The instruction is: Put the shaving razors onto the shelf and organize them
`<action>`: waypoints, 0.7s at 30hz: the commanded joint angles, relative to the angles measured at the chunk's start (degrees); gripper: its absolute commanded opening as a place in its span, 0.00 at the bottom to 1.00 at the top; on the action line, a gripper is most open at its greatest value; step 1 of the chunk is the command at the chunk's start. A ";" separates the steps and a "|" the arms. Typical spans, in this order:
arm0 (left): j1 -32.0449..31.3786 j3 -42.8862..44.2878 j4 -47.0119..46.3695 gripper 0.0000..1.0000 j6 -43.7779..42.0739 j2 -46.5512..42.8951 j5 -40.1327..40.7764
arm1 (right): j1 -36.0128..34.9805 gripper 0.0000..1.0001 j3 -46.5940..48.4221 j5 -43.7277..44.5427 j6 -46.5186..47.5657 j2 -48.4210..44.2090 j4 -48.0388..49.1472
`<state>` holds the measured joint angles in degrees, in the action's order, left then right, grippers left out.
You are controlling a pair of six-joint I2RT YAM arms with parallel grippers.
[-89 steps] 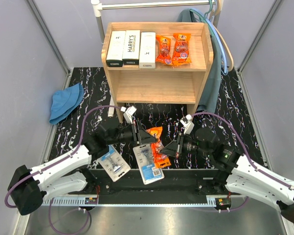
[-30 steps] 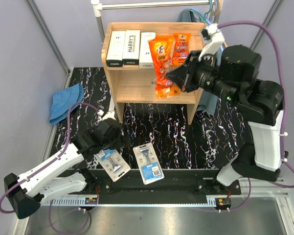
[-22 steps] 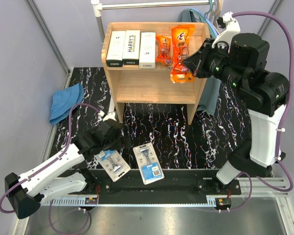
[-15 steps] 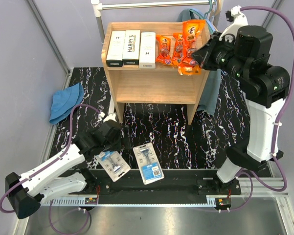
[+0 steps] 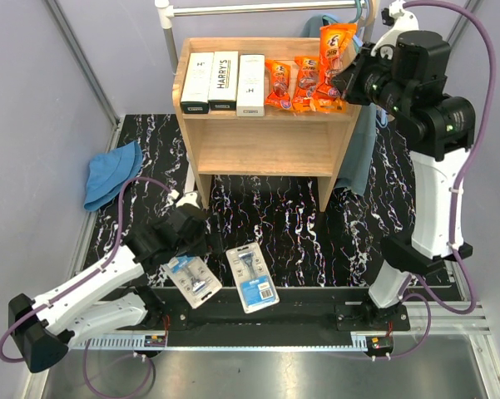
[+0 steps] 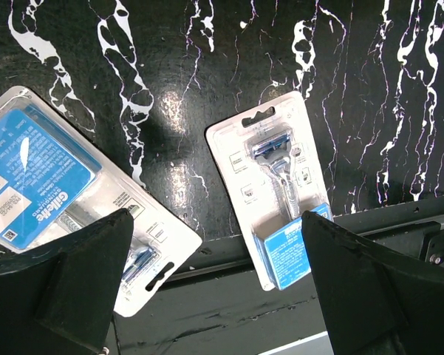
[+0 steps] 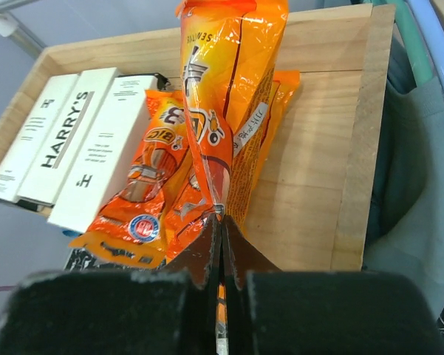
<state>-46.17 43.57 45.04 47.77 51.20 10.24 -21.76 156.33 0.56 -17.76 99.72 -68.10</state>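
The wooden shelf point(image 5: 262, 145) stands at the back. Its top tier holds three white boxes point(image 5: 222, 81) and two orange pouches point(image 5: 291, 83) lying flat. My right gripper point(image 5: 343, 83) is shut on the lower edge of a third orange pouch point(image 5: 334, 50), which it holds upright over the right end of the top tier. The right wrist view shows this pouch point(image 7: 225, 96) rising from the pinched right gripper point(image 7: 222, 222) above the shelf board point(image 7: 310, 170). My left gripper point(image 6: 216, 214) hangs open over two blister cards point(image 6: 273, 177) point(image 6: 52, 185) on the mat.
A blue hat point(image 5: 112, 173) lies on the mat at the left. A metal rail point(image 5: 258, 8) and a hanging teal garment point(image 5: 366, 141) stand behind and right of the shelf. Grey walls close in both sides. The blister cards point(image 5: 252, 277) lie near the front edge.
The right arm has lifted the orange pouch off the mat and moved it up and rightward to the right end of the top tier. The left arm moved down and sideways and opened its gripper, then stayed still.
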 commanded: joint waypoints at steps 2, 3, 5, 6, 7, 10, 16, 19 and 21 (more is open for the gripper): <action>-0.23 -0.15 -3.02 0.99 -1.36 0.65 -0.92 | 1.37 0.02 1.17 1.64 3.17 1.61 3.93; -0.15 -0.24 -3.46 0.99 -1.36 0.66 -0.92 | 1.45 0.03 1.17 2.16 3.34 1.79 4.20; -0.15 -0.24 -3.73 0.99 -1.62 1.00 -0.92 | 1.80 0.04 1.17 3.22 3.43 1.79 4.98; -0.15 -0.15 -3.90 0.99 -1.89 1.18 -0.92 | 1.98 0.04 0.99 3.13 3.35 1.79 5.16; -0.15 -0.07 -3.90 0.99 -1.98 1.79 -1.01 | 2.59 0.04 1.17 2.79 3.26 1.88 5.43; -0.23 0.28 -3.99 0.99 -2.42 2.76 -1.36 | 3.65 0.04 0.99 1.38 2.91 2.23 5.69; -0.23 -0.59 -4.52 0.99 -2.42 2.85 -1.98 | 5.41 0.05 -1.20 -2.22 2.82 2.58 5.52; -0.23 -1.12 -4.87 0.99 -2.42 2.68 -2.07 | 6.11 0.06 -1.47 -4.33 2.91 3.28 4.38; -0.23 -1.30 -5.13 0.99 -2.42 2.76 -2.24 | 6.20 0.06 -1.47 -7.13 2.82 3.81 3.59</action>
<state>-46.17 42.87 42.46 46.26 54.22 9.06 -16.08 154.71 -1.17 -15.84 102.72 -65.06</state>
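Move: The held orange razor packet is bound for the free strip on the top shelf, its middle about 5 cm ahead of the right hand, 1 cm to its right and 5 cm below. The middle packet lies some 7 cm left and 4 cm ahead, the first packet 13 cm left and 4 cm ahead, both about 5 cm down; the shelf's right side is 4 cm right and 3 cm ahead. From the left hand the free strip is roughly 24 cm ahead, 31 cm right and 33 cm up. The orange packet, still pinched near its lower end, is carried by the right hand about 4 cm forward over the top shelf, sliding some 2 cm right towards the shelf's side and sinking 1 to 2 cm. The hand turns about 5 degrees clockwise on the way, and the fingers ease apart only a crack without letting go of the packet. ##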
